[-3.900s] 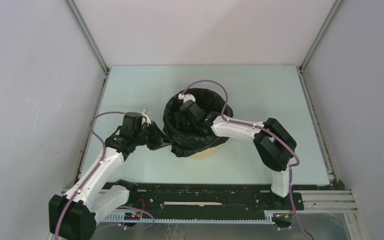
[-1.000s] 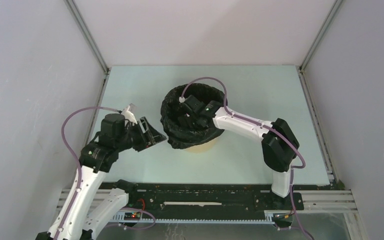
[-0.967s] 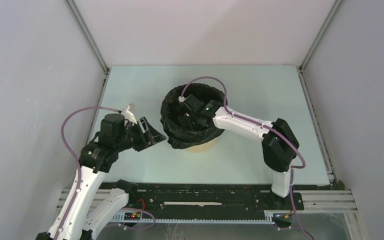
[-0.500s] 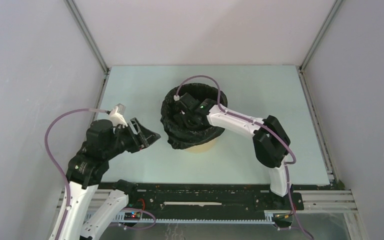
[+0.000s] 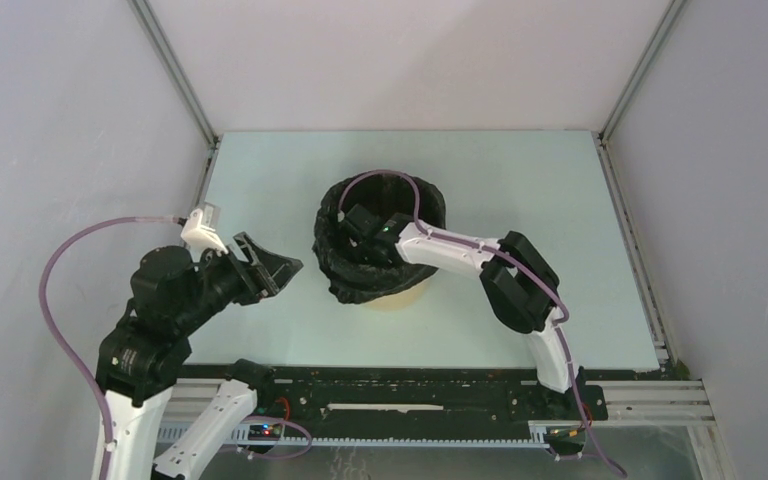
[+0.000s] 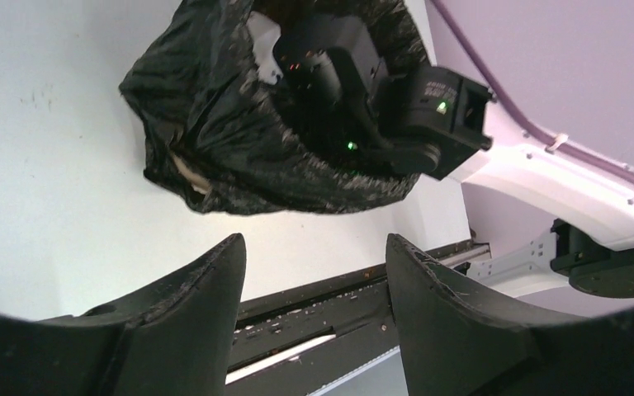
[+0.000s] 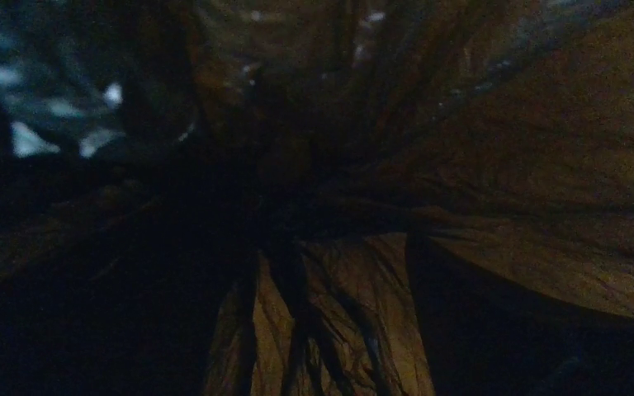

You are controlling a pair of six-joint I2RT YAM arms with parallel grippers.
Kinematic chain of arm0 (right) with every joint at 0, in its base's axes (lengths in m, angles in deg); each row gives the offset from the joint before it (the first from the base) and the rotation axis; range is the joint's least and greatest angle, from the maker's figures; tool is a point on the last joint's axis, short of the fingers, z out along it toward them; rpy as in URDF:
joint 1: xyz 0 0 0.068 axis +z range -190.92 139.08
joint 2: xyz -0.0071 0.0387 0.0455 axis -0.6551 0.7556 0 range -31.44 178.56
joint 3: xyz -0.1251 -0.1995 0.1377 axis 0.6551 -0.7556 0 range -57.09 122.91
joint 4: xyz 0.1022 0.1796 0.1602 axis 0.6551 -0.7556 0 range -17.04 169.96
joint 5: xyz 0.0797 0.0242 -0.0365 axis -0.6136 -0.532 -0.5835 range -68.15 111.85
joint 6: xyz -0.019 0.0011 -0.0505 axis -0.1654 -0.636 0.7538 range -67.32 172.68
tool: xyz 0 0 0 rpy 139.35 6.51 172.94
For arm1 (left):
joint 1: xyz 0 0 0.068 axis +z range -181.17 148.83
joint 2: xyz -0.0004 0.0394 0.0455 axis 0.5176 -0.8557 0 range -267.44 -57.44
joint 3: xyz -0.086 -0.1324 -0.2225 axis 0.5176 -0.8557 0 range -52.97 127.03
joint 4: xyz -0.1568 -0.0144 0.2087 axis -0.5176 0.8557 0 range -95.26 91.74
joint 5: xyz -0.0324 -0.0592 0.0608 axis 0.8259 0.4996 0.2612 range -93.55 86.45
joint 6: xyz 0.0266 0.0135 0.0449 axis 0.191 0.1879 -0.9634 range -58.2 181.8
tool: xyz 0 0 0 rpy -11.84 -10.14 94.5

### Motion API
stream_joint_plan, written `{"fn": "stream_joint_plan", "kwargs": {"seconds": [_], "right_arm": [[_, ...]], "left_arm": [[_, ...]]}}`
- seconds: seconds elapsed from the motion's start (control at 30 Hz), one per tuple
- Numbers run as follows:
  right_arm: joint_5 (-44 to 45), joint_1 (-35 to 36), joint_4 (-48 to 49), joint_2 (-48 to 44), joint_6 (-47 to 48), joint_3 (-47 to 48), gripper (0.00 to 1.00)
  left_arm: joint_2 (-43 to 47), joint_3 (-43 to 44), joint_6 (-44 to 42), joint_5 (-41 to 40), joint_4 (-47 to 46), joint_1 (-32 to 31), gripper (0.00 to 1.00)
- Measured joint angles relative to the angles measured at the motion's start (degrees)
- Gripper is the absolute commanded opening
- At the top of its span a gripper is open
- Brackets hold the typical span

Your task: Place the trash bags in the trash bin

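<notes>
The black, crinkled trash bag (image 5: 360,278) is spread over the trash bin, whose tan base (image 5: 397,298) shows below it, mid-table. The bag's mouth gapes upward. My right gripper (image 5: 357,231) reaches down into the bag on its left side. In the right wrist view its dark fingers stand apart, open, with wrinkled bag film (image 7: 495,165) ahead of the right gripper (image 7: 322,285). My left gripper (image 5: 282,272) hangs open and empty left of the bag, apart from it. From the left wrist the left gripper (image 6: 314,243) faces the trash bag (image 6: 239,157) and a strip of tan bin (image 6: 183,169).
The pale table (image 5: 520,190) is boxed in by grey walls on three sides. A black mounting rail (image 5: 410,395) runs along the near edge. My right arm's purple cable (image 5: 385,178) loops over the bag's mouth.
My left gripper has let go of the bag's left edge, drawn back to the left and risen. My right gripper has shifted lower inside the bag, whose rim has settled over the bin.
</notes>
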Motion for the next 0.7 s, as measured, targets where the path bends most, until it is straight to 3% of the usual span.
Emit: {"fn": "stream_joint_plan", "kwargs": {"seconds": [0.2, 0.5, 0.7], "right_arm": [[-3.26, 5.70, 0.94, 1.14, 0.09, 2.78, 0.87], [-4.09, 14.60, -6.05, 9.42, 2.32, 23.89, 0.86], [0.42, 13.18, -13.55, 9.66, 2.38, 34.80, 0.86]], "left_arm": [[-0.68, 3.98, -0.39, -0.83, 0.70, 0.00, 0.68], [-2.01, 11.13, -0.74, -3.28, 3.23, -0.04, 0.71], [-2.10, 13.57, -1.11, -4.28, 3.32, -0.07, 0.71]]}}
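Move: The right hand is already deep inside the bag-lined trash bin, low and left of centre. The bin's middle lies about 5 cm to its right, 2 cm back and 7 cm higher, with the trash bag's middle in much the same place. The left gripper hovers some 11 cm left of the right hand, 10 cm back and 28 cm above it. From the left hand, the bin is about 16 cm right, 8 cm ahead and 20 cm below. Reaching down inside the bag with open fingers, the right hand bears on the lined bin's left-hand inside and shoves it about 13 cm left and nearly 9 cm back. The hand then rises to some 10 cm up, easing forward 3 cm. The left hand, still open, climbs about 7 cm clear, its fingertips tipping up roughly 10 degrees. ##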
